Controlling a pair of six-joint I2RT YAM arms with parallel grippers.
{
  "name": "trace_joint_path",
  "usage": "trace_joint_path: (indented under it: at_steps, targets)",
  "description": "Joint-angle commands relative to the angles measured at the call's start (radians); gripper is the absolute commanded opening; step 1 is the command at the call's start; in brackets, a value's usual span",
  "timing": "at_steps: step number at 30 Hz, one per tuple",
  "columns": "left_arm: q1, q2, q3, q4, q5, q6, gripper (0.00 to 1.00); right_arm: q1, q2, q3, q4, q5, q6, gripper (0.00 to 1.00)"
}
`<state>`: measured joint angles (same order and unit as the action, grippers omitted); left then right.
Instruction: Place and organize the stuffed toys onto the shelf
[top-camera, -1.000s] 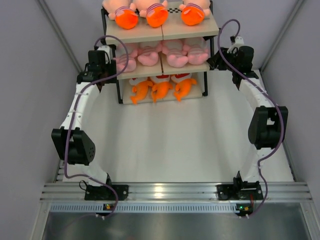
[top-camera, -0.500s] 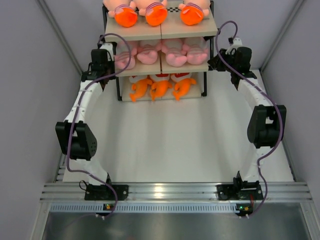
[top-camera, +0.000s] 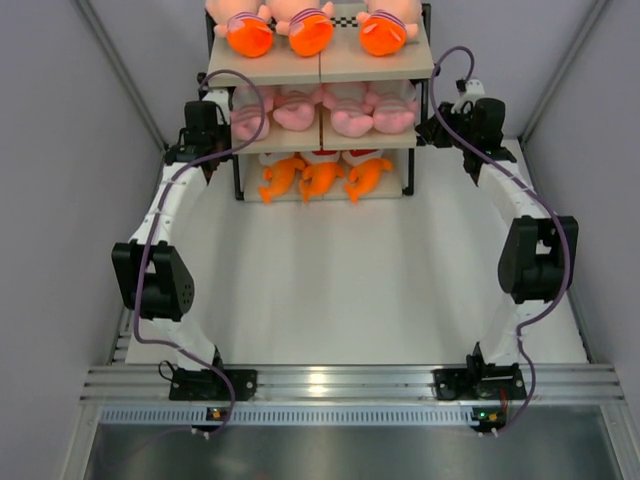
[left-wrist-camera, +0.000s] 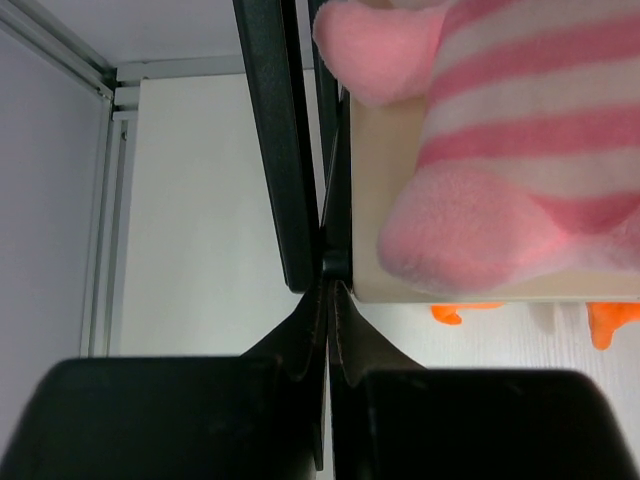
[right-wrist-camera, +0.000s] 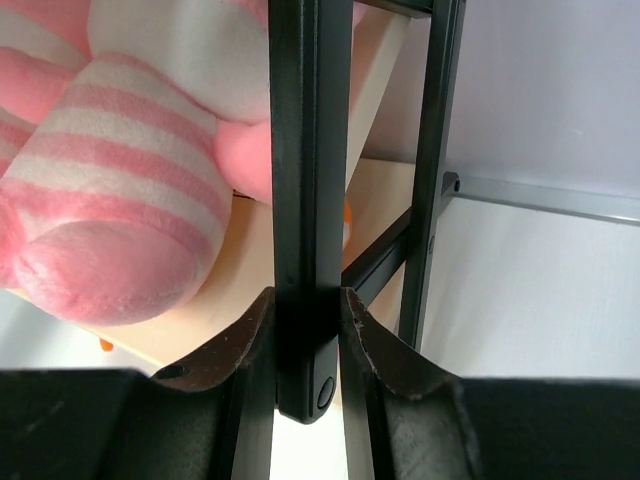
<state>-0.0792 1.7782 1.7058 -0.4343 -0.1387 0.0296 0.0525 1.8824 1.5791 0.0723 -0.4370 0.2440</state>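
Observation:
The shelf (top-camera: 322, 70) stands at the back of the table, and stuffed toys fill all its tiers. Peach dolls (top-camera: 311, 30) lie on top, pink striped animals (top-camera: 352, 108) in the middle and orange sharks (top-camera: 322, 178) at the bottom. My left gripper (top-camera: 222, 135) is at the shelf's left side. In the left wrist view it (left-wrist-camera: 328, 295) is shut, its tips meeting right under the black frame post (left-wrist-camera: 275, 140), beside a pink animal (left-wrist-camera: 520, 160). My right gripper (right-wrist-camera: 305, 305) is shut on the shelf's right front post (right-wrist-camera: 305, 150), which fills the gap between both fingers.
Grey walls rise close on both sides of the white table (top-camera: 330, 280). An aluminium rail (top-camera: 330, 382) carries both arm bases at the near edge. The shelf's second right post (right-wrist-camera: 440, 150) stands just behind the held one.
My left gripper has closed and its arm has pulled in toward the shelf's left side. The right gripper has narrowed onto the post. The shelf has turned slightly and stands straighter.

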Motion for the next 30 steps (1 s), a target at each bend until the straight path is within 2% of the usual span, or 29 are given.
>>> trace_joint_path:
  at_steps: [1,7,13,17,18,21,30]
  targets:
    - [0.004,-0.089,-0.06,0.051,0.005,0.019,0.0,0.006,-0.112,-0.043,-0.063,-0.06,-0.023,0.0]
    - [0.002,-0.25,-0.17,0.043,0.027,0.035,0.0,-0.02,-0.21,-0.169,-0.095,-0.103,-0.011,0.0]
    - [0.002,-0.37,-0.207,-0.024,0.051,0.043,0.0,-0.043,-0.29,-0.272,-0.155,-0.16,-0.026,0.0]
    - [0.002,-0.405,-0.23,-0.081,0.056,0.044,0.0,-0.046,-0.359,-0.346,-0.192,-0.19,-0.043,0.0]
    - [0.002,-0.421,-0.23,-0.107,0.053,0.046,0.0,-0.093,-0.415,-0.407,-0.198,-0.209,-0.041,0.0]
    - [0.002,-0.431,-0.239,-0.116,0.054,0.047,0.0,-0.124,-0.451,-0.447,-0.201,-0.22,-0.04,0.0]
    - [0.002,-0.474,-0.252,-0.144,0.063,0.047,0.0,-0.226,-0.473,-0.476,-0.278,-0.258,-0.077,0.0]
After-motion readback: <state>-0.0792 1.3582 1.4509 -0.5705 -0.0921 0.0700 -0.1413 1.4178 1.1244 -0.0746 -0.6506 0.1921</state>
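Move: The right hand already has the shelf's right front post between its fingers. Of the pink toys on the middle board, the nearest lies about 8 cm to its left and 5 cm farther out, at much the same height; the nearest orange shark is some 10 cm left, 3 cm ahead and 19 cm lower. The left hand, fingers shut, has the left front post about 2 cm to its right and 1 cm ahead. Keeping its pinch on the right front post, the right hand drags the shelf back towards the robot, about 14 cm, veering some 6 cm to the right late on. The left hand, still shut, also backs off about 11 cm without holding the post, arching up and partly down again to finish higher and well clear of the left post. ##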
